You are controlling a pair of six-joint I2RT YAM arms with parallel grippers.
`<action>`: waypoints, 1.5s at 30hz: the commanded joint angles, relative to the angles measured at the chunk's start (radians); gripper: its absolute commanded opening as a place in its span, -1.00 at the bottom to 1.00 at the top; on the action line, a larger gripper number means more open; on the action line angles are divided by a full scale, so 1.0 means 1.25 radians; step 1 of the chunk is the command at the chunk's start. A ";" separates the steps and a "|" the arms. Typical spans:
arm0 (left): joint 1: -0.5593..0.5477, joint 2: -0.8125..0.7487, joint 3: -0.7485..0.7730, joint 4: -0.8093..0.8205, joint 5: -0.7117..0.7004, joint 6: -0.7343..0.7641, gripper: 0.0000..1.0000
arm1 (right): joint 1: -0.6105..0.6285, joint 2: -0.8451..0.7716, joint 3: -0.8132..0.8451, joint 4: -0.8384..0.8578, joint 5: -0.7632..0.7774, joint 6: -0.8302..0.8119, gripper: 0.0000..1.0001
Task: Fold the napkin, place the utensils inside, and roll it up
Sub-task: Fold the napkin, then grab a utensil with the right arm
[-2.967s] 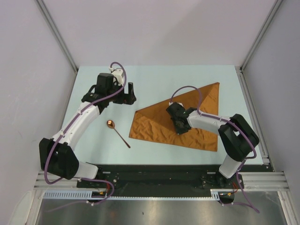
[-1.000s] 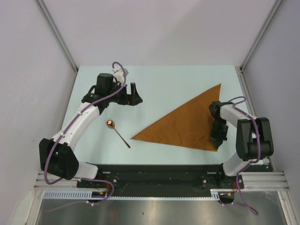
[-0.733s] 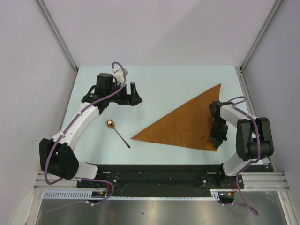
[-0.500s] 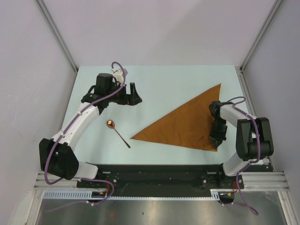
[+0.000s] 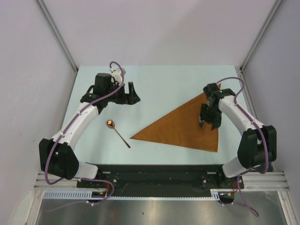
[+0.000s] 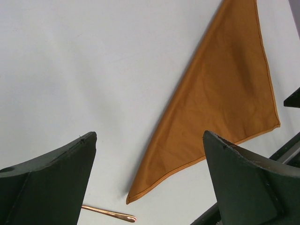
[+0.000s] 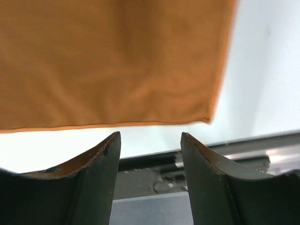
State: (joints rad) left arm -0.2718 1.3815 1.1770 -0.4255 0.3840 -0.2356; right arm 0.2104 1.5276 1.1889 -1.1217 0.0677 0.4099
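Note:
The rust-brown napkin point(image 5: 187, 126) lies flat on the table as a folded triangle, its long point toward the left; it also fills the right of the left wrist view point(image 6: 220, 93). The spoon point(image 5: 119, 135), with a copper bowl and thin handle, rests left of the napkin's point, apart from it; only its handle tip point(image 6: 110, 213) shows in the left wrist view. My right gripper point(image 5: 209, 121) hovers over the napkin's right part, open and holding nothing, with the napkin's near corner point(image 7: 117, 61) ahead of the empty gap point(image 7: 150, 136). My left gripper point(image 5: 132, 93) stands wide open and empty point(image 6: 149, 136) at the far left.
A black rail point(image 5: 154, 171) runs along the table's near edge and shows just past the right fingers point(image 7: 187, 164). Grey walls with metal posts point(image 5: 58, 37) close in the left and right sides.
The right gripper opened, let go of the napkin's near right corner, and rose away toward the far side. The napkin stays flat; the left arm barely moved.

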 commanded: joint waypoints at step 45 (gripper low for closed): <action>0.458 -0.006 -0.099 0.149 0.040 -0.136 0.99 | 0.729 0.817 0.833 0.491 0.016 -0.256 -0.42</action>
State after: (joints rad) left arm 0.2832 1.4128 1.0592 -0.2852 0.3931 -0.3840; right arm 1.1183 2.5156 2.1689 -0.4740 0.0505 0.1013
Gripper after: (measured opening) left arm 0.996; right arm 0.322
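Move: The spoon lies about 46 cm to the right hand's left, level with it fore and aft, some 8 cm below; its bowl points outward and left. The folded napkin lies nearly beneath this hand, its middle roughly 7 cm ahead, 7 cm left and 8 cm down. From the left hand, the same spoon is about 12 cm back, 8 cm to the left and some 18 cm lower. Sweep the right gripper about 50 cm left, away from the napkin, to the spoon, turning some 65 degrees counter-clockwise. Rise slightly at first, then sink to set the fingers astride the handle just below the bowl, narrowing them only partway. Swing the open left gripper about 20 cm left, clear of the approach, turning it the same way. ##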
